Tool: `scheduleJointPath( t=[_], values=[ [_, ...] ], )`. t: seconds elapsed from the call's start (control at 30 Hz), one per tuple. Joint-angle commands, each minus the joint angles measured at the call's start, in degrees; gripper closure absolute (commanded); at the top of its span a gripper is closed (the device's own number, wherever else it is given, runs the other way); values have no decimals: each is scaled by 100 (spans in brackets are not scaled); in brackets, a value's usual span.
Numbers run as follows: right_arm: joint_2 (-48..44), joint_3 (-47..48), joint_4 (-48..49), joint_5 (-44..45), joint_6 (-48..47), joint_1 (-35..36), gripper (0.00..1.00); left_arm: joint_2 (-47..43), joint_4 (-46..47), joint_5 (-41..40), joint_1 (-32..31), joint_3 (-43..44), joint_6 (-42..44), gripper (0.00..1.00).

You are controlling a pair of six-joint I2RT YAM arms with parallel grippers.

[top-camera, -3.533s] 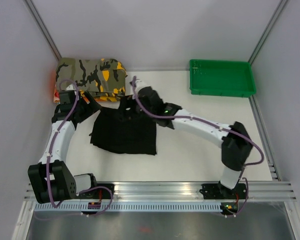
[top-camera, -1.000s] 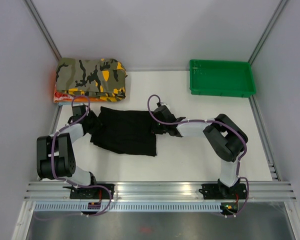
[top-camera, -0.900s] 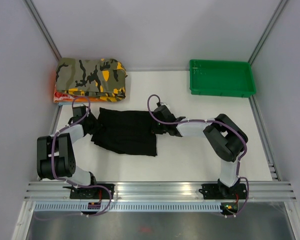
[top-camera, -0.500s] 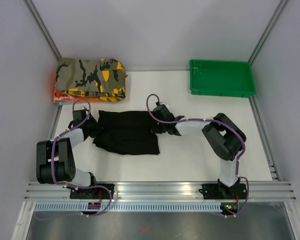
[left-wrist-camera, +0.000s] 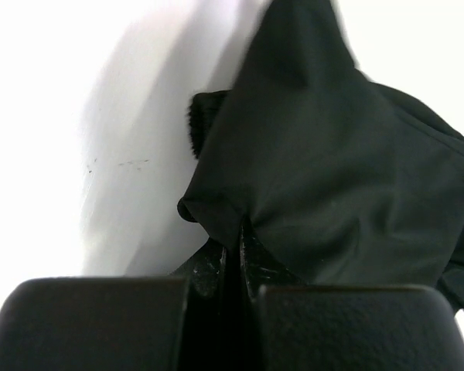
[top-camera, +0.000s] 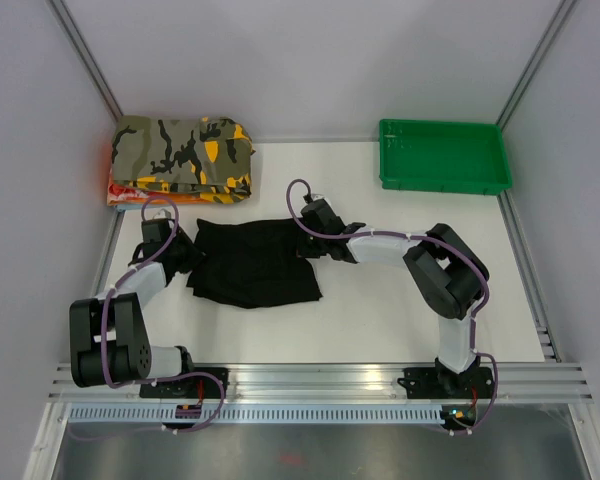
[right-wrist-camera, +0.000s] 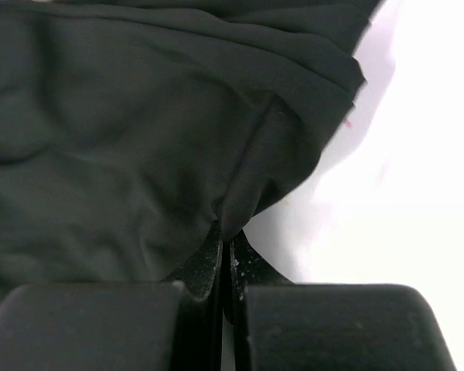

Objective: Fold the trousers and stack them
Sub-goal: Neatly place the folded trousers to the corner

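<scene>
The black trousers [top-camera: 255, 262] lie folded into a rough rectangle on the white table, left of the middle. My left gripper [top-camera: 191, 258] is shut on their left edge, and the left wrist view shows a pinch of black cloth [left-wrist-camera: 309, 170] caught at the tips [left-wrist-camera: 234, 232]. My right gripper [top-camera: 302, 247] is shut on the right edge of the trousers. In the right wrist view a fold of the trousers [right-wrist-camera: 139, 139] is nipped between the closed tips [right-wrist-camera: 226, 238].
A folded camouflage garment [top-camera: 185, 150] lies on an orange one at the back left corner. A green tray [top-camera: 443, 155] stands at the back right. Grey walls close in both sides, and an aluminium rail [top-camera: 320, 380] runs along the near edge.
Both grippers have closed on the trousers' side edges. Both arms have come down to the cloth, and the cloth's near edge has shifted a little to the right.
</scene>
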Motion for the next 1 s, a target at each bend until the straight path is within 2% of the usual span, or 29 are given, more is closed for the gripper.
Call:
scheduleJointPath(
  t=[0.0, 0.17, 0.4, 0.57, 0.73, 0.97],
  values=[
    [-52, 686, 161, -216, -427, -18, 100, -339, 149, 140, -34, 134, -70, 98],
    [-175, 1301, 161, -216, -841, -18, 100, -401, 132, -1, 36, 477, -44, 98],
    [-166, 1856, -243, -182, -868, -167, 100, -472, -351, -229, 133, 1118, -35, 98],
    [36, 1944, -270, -681, -701, -378, 100, -585, -457, -239, 168, 1251, -9, 98],
    [10, 2321, -489, -770, -841, -413, 100, -762, -756, -169, 361, 1787, 105, 98],
    [273, 3628, -946, -1095, -982, -422, 100, -815, -967, 183, 791, 2787, 167, 98]
  ],
)
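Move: The left hand keeps hold of the folded black trousers' left edge, and the camouflage stack in the far left corner lies about 23 cm ahead and 3 cm left of this hand, near its height; orange cloth shows at the stack's near-left edge, some 16 cm ahead and 13 cm left. From the right hand, on the right edge, the stack is about 22 cm ahead and 28 cm left. The black trousers' middle is level with both hands, 13 cm right of the left one and 12 cm left of the right one. Still pinching the black trousers by their two side edges, both hands raise them together by about 16 cm, the rise easing midway and then quickening, while the left hand works some 6 cm forward and 5 cm left and the right some 8 cm forward, both nearing the corner stack. The right hand swings left, drifts back a little to the right, then goes left again to end about 5 cm over, and both hands tip their fingertips upward by some 15 degrees with the fingers staying shut. ##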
